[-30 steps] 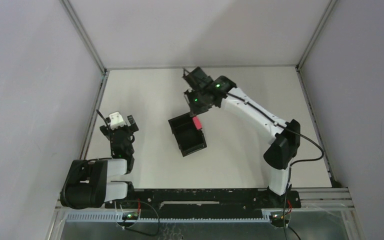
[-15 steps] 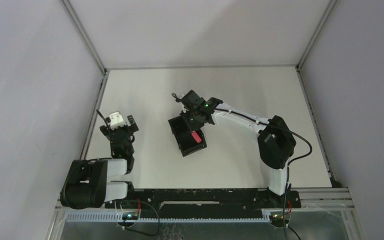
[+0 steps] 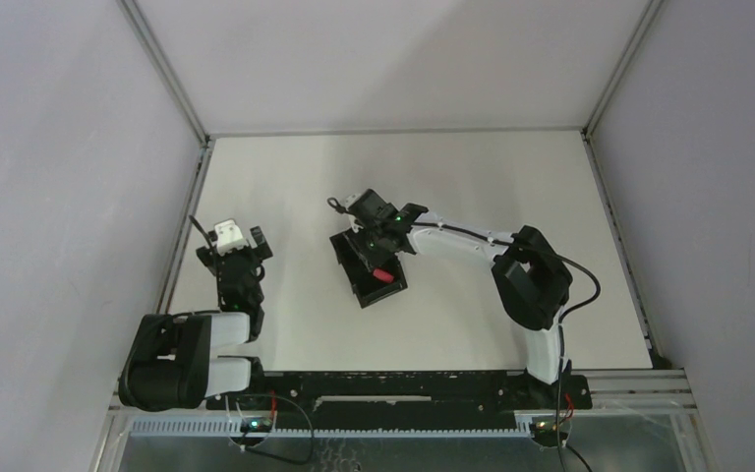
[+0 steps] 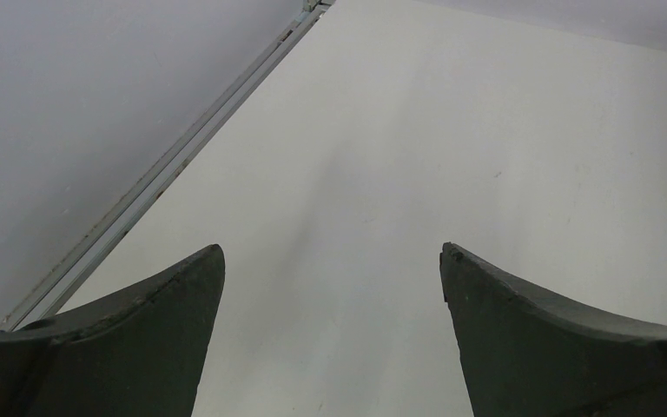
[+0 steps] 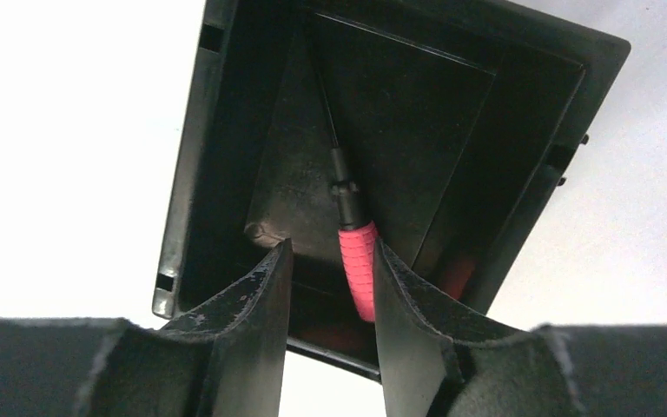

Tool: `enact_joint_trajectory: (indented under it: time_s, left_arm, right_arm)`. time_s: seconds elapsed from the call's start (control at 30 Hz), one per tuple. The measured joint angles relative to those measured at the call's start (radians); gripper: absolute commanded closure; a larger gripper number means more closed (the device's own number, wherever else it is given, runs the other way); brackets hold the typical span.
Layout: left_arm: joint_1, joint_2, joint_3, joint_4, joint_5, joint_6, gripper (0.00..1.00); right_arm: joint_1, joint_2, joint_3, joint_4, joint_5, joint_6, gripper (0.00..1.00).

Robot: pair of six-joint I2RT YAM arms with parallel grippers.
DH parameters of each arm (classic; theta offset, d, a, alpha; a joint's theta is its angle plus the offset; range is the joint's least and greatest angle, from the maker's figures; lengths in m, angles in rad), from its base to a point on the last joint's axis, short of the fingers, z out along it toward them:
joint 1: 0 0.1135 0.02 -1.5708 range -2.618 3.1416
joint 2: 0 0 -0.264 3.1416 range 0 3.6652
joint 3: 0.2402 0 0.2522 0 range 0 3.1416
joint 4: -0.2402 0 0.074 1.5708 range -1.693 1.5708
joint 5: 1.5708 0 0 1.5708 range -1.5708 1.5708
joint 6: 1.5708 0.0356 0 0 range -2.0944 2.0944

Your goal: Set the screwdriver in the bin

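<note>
The black bin (image 3: 377, 298) sits mid-table, and the right wrist view looks straight down into it (image 5: 187, 156). The screwdriver (image 5: 356, 261), with its red ribbed handle and thin dark shaft, lies inside the bin with its tip toward the far wall; from above it is a red spot (image 3: 381, 274). My right gripper (image 5: 331, 248) hangs open just over the bin's far part. The handle rests against the right finger, and a gap shows at the left finger. My left gripper (image 4: 331, 249) is open and empty above bare table at the left (image 3: 231, 246).
White walls with metal rails (image 3: 182, 211) enclose the table on three sides. The left arm is folded near the left wall. The right arm's elbow (image 3: 531, 280) stands right of the bin.
The right arm has swung toward the near side and lowered over the bin. Its jaws have parted, and the screwdriver now lies inside the bin. The left arm has not moved.
</note>
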Motion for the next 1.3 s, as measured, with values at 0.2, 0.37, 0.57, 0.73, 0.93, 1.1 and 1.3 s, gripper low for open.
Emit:
enact_joint_trajectory:
  time_s: [0.2,0.37,0.57,0.73,0.93,1.1,1.3]
  left_arm:
    - [0.0,0.0,0.0,0.0,0.0,0.0,0.02]
    - [0.0,0.0,0.0,0.0,0.0,0.0,0.02]
    - [0.0,0.0,0.0,0.0,0.0,0.0,0.02]
    - [0.0,0.0,0.0,0.0,0.0,0.0,0.02]
    - [0.0,0.0,0.0,0.0,0.0,0.0,0.02]
    - [0.0,0.0,0.0,0.0,0.0,0.0,0.02]
    - [0.0,0.0,0.0,0.0,0.0,0.0,0.02]
  right_arm:
    - [0.016,-0.057,0.0,-0.016,0.025,0.003,0.52]
    - [0.011,-0.22,0.0,-0.014,0.051,0.013,0.01]
    - [-0.041,-0.489,-0.113,0.105,0.077,0.022,0.0]
    - [-0.198,-0.724,-0.351,0.249,0.106,0.029,0.0]
    - [-0.404,-0.974,-0.697,0.416,0.129,0.053,0.0]
    - [-0.537,-1.104,-0.949,0.541,0.171,0.074,0.0]
    - [-0.643,-1.199,-1.176,0.684,0.21,0.095,0.0]
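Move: The screwdriver already lies loose on the bin's floor, its middle roughly 1 cm ahead and 1 cm left of the half-open right fingertips and some 5 cm below, the red handle reaching back and to the right. The bin around it is centred about 1 cm ahead and 2 cm left of that hand, 4 cm down. From the idle left hand the screwdriver is about 34 cm to the right, 3 cm back and 9 cm lower. Clear of the screwdriver, the right hand rises almost straight out of the bin, close to 20 cm, its fingers spreading from not quite half to fully open. It then swings about 30 cm to the right, away from the bin, sinking some 14 cm over the empty table while the wrist tips the fingers up from pointing down towards forward and turns clockwise. ##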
